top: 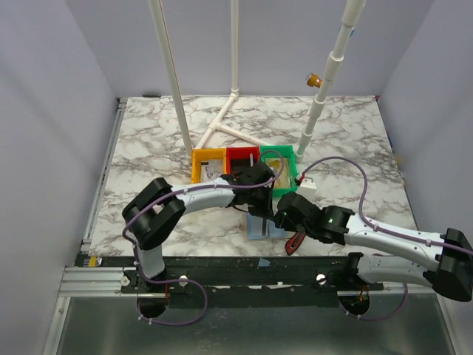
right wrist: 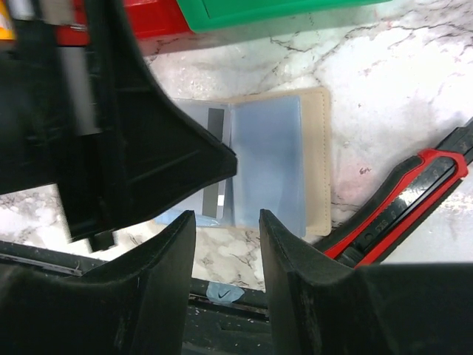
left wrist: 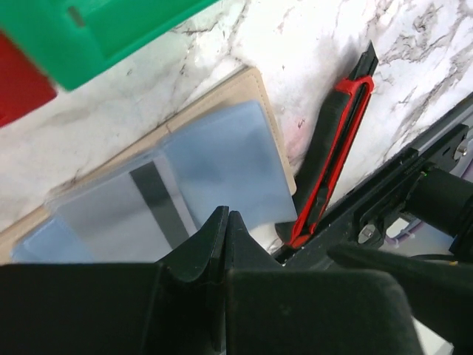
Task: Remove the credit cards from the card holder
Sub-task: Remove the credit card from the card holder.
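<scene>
The card holder (right wrist: 277,163) lies open on the marble, tan outside with blue-grey pockets (left wrist: 222,159). A pale credit card with a dark stripe (left wrist: 157,203) sits in its left pocket. My left gripper (left wrist: 225,214) is shut with nothing between its tips, low over the holder's middle; in the right wrist view its black body (right wrist: 148,148) covers the holder's left half. My right gripper (right wrist: 225,222) stands open just short of the holder's near edge, nothing between its fingers. In the top view both grippers (top: 255,198) (top: 284,213) crowd over the holder (top: 260,228).
A red-and-black tool (left wrist: 340,148) (right wrist: 399,207) lies just right of the holder. Yellow (top: 208,164), red (top: 240,157) and green (top: 281,166) bins stand behind it. A small white box (top: 307,188) is by my right gripper, and white pipes (top: 236,129) stand farther back. The table's front rail (top: 222,266) is close.
</scene>
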Motion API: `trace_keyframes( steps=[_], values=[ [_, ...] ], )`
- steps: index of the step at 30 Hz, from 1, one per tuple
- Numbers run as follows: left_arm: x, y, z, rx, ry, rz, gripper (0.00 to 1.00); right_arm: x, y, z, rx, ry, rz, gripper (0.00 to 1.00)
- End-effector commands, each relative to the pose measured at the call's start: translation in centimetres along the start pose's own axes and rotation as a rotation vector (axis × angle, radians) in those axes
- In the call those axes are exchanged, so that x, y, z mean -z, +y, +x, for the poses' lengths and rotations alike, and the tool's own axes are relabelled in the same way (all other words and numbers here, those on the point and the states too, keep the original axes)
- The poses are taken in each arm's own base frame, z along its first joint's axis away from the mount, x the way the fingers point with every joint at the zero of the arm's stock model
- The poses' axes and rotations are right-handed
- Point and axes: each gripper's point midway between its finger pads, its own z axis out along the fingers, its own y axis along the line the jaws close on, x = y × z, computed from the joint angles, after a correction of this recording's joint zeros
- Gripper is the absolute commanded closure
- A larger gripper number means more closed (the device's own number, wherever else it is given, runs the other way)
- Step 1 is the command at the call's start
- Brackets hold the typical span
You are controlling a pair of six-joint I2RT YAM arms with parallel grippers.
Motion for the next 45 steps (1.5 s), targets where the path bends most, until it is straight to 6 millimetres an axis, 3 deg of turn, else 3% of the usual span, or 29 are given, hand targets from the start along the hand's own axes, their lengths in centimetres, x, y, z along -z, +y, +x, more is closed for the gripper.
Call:
trace_keyframes(
  steps=[1,14,23,45],
  values=[
    [2.6,0.4,-1.0,0.001,-0.083,-0.014,1.00,-0.4,0.7,0.4,-0.046,0.012,-0.050,0.57],
    [5.8,3.9,-0.5,0.047,-0.155,-0.087,1.00,-2.0,1.6,0.9,-0.082,0.053,-0.111,0.57],
    [6.4,6.3,0.3,0.079,-0.160,-0.115,1.00,-3.4,1.8,0.9,-0.124,0.101,-0.170,0.57],
    [5.9,6.6,0.8,0.090,-0.142,-0.107,1.00,-5.8,1.3,1.9,-0.155,0.177,-0.212,0.57]
  ],
)
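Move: The striped credit card in the card holder's left half lies about 5 cm to the left of my right hand, 3 cm ahead and 6 cm below. From my left hand, poised over the holder's spine, it is about 3 cm left, 1 cm back and 2 cm down. From the card, the red-black cutter lies some 13 cm right and 5 cm nearer me. The green bin's middle is about 18 cm farther out and 7 cm right. I clear my left hand out of the way: fingers still shut, it rises about 2.5 cm, swings some 9 cm left across the card and sinks back beside the holder's left edge, turning slightly counter-clockwise. Meanwhile my right hand, fingers staying half open, comes down about 4 cm, drifting left and forward towards the card's striped edge, and rolls some 15 degrees, left side up. ##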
